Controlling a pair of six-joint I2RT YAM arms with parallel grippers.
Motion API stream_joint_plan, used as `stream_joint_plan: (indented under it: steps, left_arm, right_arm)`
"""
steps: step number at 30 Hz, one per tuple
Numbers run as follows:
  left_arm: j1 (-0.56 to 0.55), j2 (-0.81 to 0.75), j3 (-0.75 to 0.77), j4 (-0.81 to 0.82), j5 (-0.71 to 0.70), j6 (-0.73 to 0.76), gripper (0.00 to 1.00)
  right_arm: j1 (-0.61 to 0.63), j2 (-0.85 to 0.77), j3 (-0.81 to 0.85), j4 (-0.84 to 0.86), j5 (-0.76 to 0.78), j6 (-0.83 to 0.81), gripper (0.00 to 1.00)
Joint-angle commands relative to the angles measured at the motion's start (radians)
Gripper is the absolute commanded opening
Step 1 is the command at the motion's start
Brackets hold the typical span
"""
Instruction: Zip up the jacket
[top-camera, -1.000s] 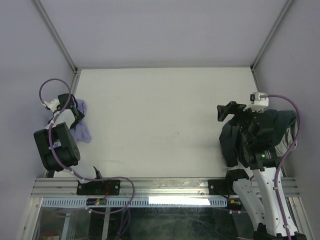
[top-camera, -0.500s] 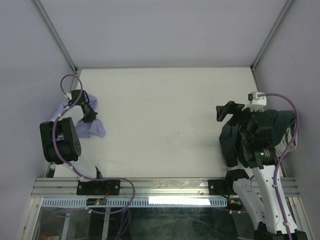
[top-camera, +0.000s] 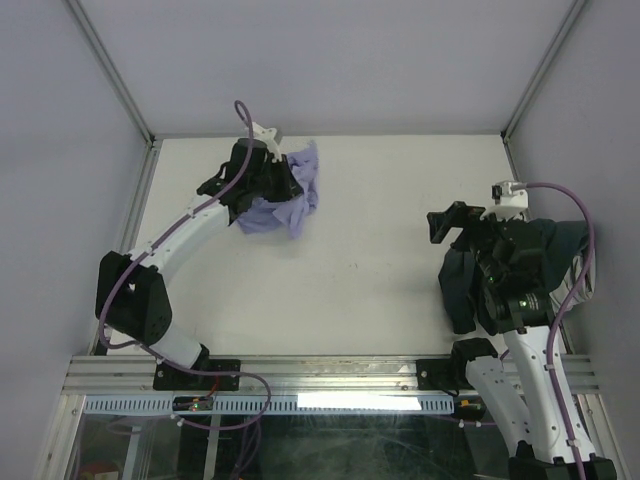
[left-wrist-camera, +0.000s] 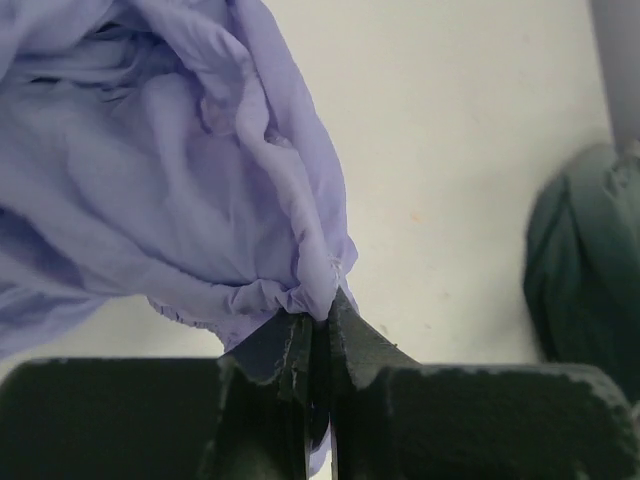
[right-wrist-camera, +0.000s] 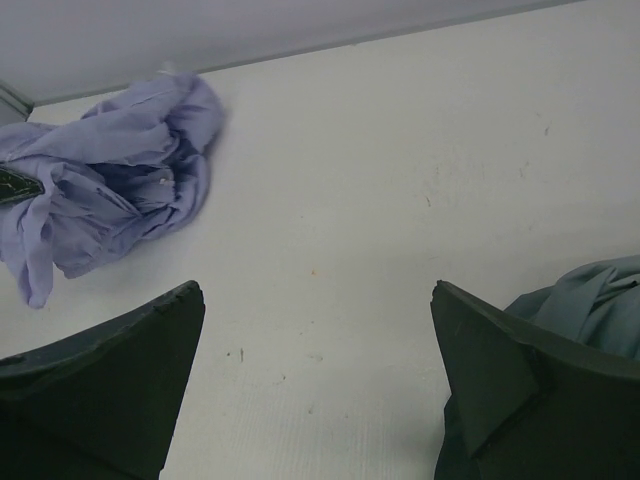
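Note:
The lavender jacket hangs bunched and wrinkled from my left gripper over the far left part of the white table. In the left wrist view the gripper is shut on a gathered fold of the jacket, with fabric pinched between the jaws. The jacket also shows at the far left of the right wrist view. My right gripper is open and empty near the right side, its jaws wide apart over bare table. No zipper shows.
A dark grey-green bunched garment lies at the right edge under and behind the right arm; it also shows in the left wrist view and the right wrist view. Metal frame posts and grey walls bound the table.
My left arm has swung from the table's left edge up and right to the far left-centre, carrying the jacket with it. The right arm has hardly moved.

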Motion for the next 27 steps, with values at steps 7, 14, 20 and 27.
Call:
stream_joint_plan:
  steps: [7, 14, 20, 27]
  left_arm:
    - [-0.209, -0.222, -0.092, 0.025, 0.088, -0.115, 0.5]
    - [-0.026, -0.354, -0.311, 0.115, 0.045, -0.17, 0.8]
    - [0.079, -0.172, -0.229, 0.119, 0.056, -0.047, 0.86]
    - [0.084, 0.201, 0.048, 0.092, 0.08, 0.083, 0.9]
  right_arm:
    - [0.005, 0.142, 0.067, 0.057, -0.201, 0.04, 0.99]
    - [0.042, 0.324, 0.117, 0.044, -0.28, 0.054, 0.99]
    - [0.163, 0.499, 0.151, 0.057, -0.2, 0.08, 0.99]
    - [0.367, 0.724, 0.245, 0.093, 0.019, 0.122, 0.98]
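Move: The left gripper already grips the jacket; most of its cloth hangs about 8 cm below it and some 2 cm farther out, neither left nor right. The bare table middle it is taken to lies roughly 13 cm to its right, 5 cm back and 17 cm down. From the open right gripper the jacket is some 30 cm left, 15 cm ahead and 16 cm lower; the dark green garment lies about 22 cm to its right, 4 cm back and 24 cm below. Swing the left gripper back and right about 10 cm, opening it on the way to let the jacket go; then bring it forward and left again, sinking some 10 cm, wide open, to the jacket's left edge. Meanwhile carry the open right gripper about 12 cm left and nearly as far down, slightly forward, over the jacket's right side, tipping it down some 30 degrees and turning it counter-clockwise. ##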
